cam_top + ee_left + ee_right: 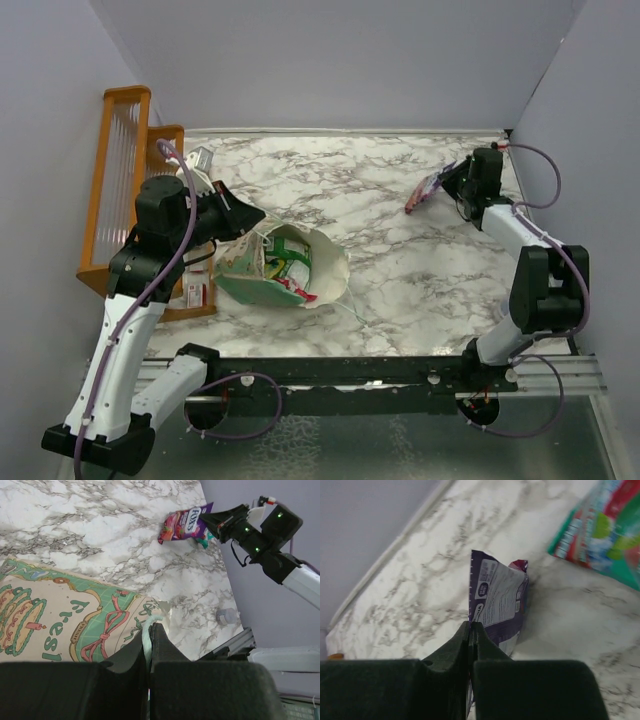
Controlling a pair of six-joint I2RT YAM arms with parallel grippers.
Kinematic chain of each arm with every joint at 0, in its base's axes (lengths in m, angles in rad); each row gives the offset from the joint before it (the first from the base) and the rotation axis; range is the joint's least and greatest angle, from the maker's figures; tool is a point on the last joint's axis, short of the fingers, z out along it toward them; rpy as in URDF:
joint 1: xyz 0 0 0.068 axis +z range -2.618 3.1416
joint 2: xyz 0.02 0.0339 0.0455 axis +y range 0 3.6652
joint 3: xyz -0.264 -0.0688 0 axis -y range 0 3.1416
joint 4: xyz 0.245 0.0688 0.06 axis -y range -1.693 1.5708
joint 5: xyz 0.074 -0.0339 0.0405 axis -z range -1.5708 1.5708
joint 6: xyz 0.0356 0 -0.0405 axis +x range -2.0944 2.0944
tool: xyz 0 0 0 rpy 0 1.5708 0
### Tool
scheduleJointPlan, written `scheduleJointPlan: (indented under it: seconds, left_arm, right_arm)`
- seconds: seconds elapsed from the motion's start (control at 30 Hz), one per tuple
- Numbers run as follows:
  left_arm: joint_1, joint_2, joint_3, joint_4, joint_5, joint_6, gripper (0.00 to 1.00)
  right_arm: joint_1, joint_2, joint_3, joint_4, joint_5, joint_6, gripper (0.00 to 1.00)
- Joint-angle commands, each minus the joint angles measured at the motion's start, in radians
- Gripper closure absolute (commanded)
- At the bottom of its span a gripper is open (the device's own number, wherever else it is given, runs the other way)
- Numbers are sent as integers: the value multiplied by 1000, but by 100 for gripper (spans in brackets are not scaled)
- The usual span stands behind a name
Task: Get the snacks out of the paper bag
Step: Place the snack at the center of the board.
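The mint-green paper bag [325, 262] lies on its side at the left, its white mouth facing right. Green and red snacks [290, 265] show inside it. My left gripper [250, 225] is shut on the bag's thin mint cord handle, beside the cream printed panel [60, 625]. At the far right, my right gripper [447, 180] is shut on the edge of a pink-purple packet [424, 191], which hangs just above the table [497, 597]. A teal packet [602, 535] lies on the marble close behind it.
An orange wooden rack [120, 180] stands along the left wall, with a small red-and-white box [197, 292] at its foot. A small translucent disc [226, 615] lies near the front rail. Grey walls enclose the marble table [400, 290].
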Motion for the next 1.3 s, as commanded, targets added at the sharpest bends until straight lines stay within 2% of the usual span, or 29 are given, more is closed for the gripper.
scheduleJointPlan:
  seconds: [0.0, 0.27, 0.6, 0.63, 0.67, 0.7, 0.73, 0.77, 0.9, 1.0, 1.17, 1.27]
  left_arm:
    - [-3, -26, -14, 25, 15, -8, 100]
    - [-3, -27, -25, 33, 20, -7, 100]
    - [-3, -28, -24, 22, 26, 2, 100]
    - [-3, -28, -24, 19, 25, 5, 100]
    - [-3, -28, -26, 17, 23, 9, 100]
    - [-2, -30, -26, 14, 19, 11, 100]
    - [-3, -33, -29, 11, 15, 14, 100]
    - [-3, -35, -33, 11, 12, 18, 100]
    - [-3, -52, -56, 4, 8, 48, 100]
    - [-3, -81, -81, 8, 23, 92, 100]
    - [-3, -167, -169, 95, 169, 111, 100]
    - [-3, -207, -215, 142, 239, 95, 100]
  right_arm:
    - [-107, 29, -145, 87, -93, 21, 99]
    - [-220, -18, -321, 118, -41, -29, 99]
    - [-284, -27, -343, 92, 25, -76, 97]
    - [-284, -32, -340, 80, 15, -88, 91]
    - [-284, -42, -342, 74, 1, -93, 80]
    - [-283, -55, -351, 77, -19, -100, 65]
    - [-284, -74, -359, 85, -36, -108, 54]
    - [-284, -95, -370, 86, -45, -112, 49]
    - [-284, -210, -409, 51, -33, -114, 41]
    - [-283, -315, -437, 38, -62, -139, 39]
    - [-261, -441, -483, 121, -328, -169, 38]
    - [-152, -471, -474, 153, -442, -207, 37]
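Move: My right hand holds the purple snack bag aloft. The bare marble for it lies about 15 cm below, some 2 cm back and 2 cm right; the teal snack bag lies 6 cm ahead and 13 cm right of this hand at table height, and a clear cup some 30 cm back and 13 cm right. From my left hand, that bare spot is roughly 22 cm ahead, 42 cm right and 33 cm down. I sweep my right hand down about 13 cm while drawing it back and to the right, its fingers tipping some 15 degrees further down, to lay the purple bag beside the teal one. There I open wide, let go and rise about 11 cm, levelling the wrist and easing left at the end. My left hand keeps the paper bag's handle, finally moving slightly back and down. ##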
